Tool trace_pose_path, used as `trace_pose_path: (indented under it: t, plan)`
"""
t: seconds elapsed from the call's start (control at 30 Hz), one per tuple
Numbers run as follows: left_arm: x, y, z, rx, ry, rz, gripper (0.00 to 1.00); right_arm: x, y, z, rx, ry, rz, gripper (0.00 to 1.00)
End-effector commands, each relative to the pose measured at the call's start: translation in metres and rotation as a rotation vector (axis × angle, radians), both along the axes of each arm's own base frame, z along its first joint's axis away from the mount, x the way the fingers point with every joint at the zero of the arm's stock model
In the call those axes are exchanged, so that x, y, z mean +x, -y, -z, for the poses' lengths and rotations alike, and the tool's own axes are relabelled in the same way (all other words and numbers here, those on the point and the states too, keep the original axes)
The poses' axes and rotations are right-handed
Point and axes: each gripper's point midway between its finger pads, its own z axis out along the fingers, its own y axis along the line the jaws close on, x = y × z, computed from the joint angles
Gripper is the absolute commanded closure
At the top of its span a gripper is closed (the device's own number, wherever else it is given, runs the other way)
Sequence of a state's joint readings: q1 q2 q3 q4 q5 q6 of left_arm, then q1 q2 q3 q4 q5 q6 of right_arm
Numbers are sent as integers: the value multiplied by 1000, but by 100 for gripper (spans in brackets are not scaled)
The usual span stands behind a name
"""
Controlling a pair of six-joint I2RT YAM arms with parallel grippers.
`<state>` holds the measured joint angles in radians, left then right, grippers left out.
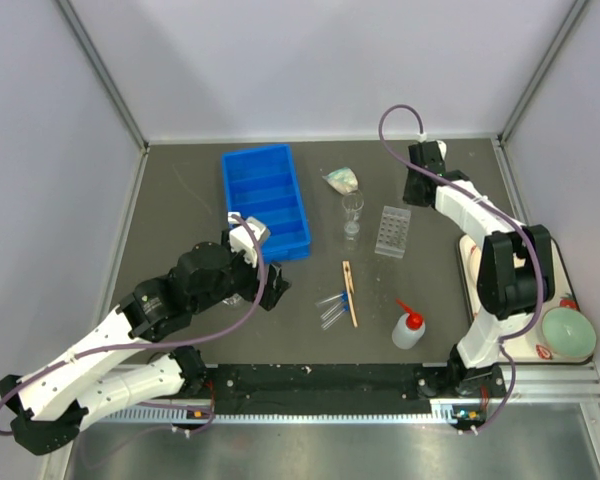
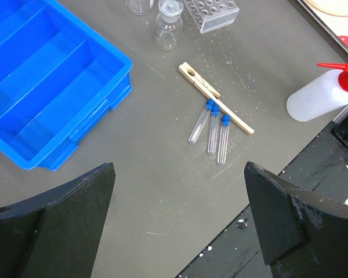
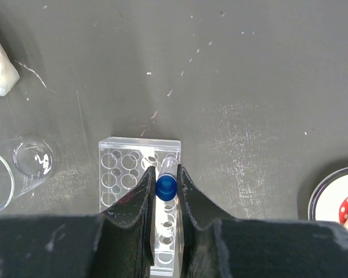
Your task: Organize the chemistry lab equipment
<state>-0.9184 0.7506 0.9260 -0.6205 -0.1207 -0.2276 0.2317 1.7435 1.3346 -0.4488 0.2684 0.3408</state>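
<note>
My right gripper [image 3: 165, 186] is shut on a blue-capped clear tube [image 3: 166, 184], held upright over the right-hand holes of the clear tube rack [image 3: 123, 168]. Seen from above, this gripper [image 1: 413, 195] hangs by the rack's [image 1: 393, 231] far edge. My left gripper [image 2: 180, 214] is open and empty above bare table, near the blue bin's corner [image 1: 265, 285]. Three more blue-capped tubes [image 2: 211, 124] lie beside the wooden clamp [image 2: 214, 97]. The white squeeze bottle [image 2: 319, 95] lies to the right. A small flask [image 2: 168, 26] and a beaker [image 1: 353, 207] stand left of the rack.
The blue divided bin [image 1: 265, 200] sits at back left, next to the left arm. A crumpled clear bag [image 1: 341, 180] lies behind the beaker. A strawberry-patterned tray [image 1: 560, 270] with a pale green bowl [image 1: 568, 333] is at the right edge, behind the right arm.
</note>
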Motion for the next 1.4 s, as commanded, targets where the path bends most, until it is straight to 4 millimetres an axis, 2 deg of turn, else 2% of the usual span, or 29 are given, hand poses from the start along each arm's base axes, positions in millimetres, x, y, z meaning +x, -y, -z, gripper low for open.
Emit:
trace_pose_path:
  t: [0.0,0.9,1.03,1.1,1.2,1.23,1.3,1.37]
  plan:
    - [4,6,-11,-37,40,13,1,7,-3,-1,15,31,-1,100]
    - [4,4,-11,-38,42,6,1,2,-2,28,8,-12,14,99]
    - [3,5,-10,-35,40,11,1,1,-1,30,5,-16,16,86]
    - [3,5,-10,-35,40,10,1,1,0,31,3,-16,20,84]
    - [4,5,-10,-34,39,11,1,0,0,31,2,-16,20,73]
    - [3,5,-10,-34,39,11,1,1,0,30,4,-13,21,65]
    - [4,5,-9,-33,38,11,1,0,1,29,2,-11,23,58]
    - [3,6,-9,-33,36,12,1,0,2,28,-2,-9,27,56]
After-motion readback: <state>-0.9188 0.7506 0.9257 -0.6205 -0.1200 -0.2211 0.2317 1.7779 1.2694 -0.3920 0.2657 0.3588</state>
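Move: The blue-capped test tube is already pinched in the right hand, over the far right corner of the rack; the rack's middle lies about 4 cm back, 2 cm left and 8 cm below this hand. The glass beaker stands roughly 13 cm left and 1 cm ahead, with the stoppered bottle 12 cm left and 4 cm back. The white bag is some 14 cm left and 8 cm ahead. From the left hand, the rack is about 23 cm ahead, 30 cm right and 21 cm below. The test tube, still gripped at its blue cap, is lowered by the right hand about 3 cm straight down into a hole of the right-hand row, near the rack's far end, easing off towards the bottom with hardly any wrist turn. Only then do the fingers open to a bit under half and let go of the cap, staying on either side of it. ##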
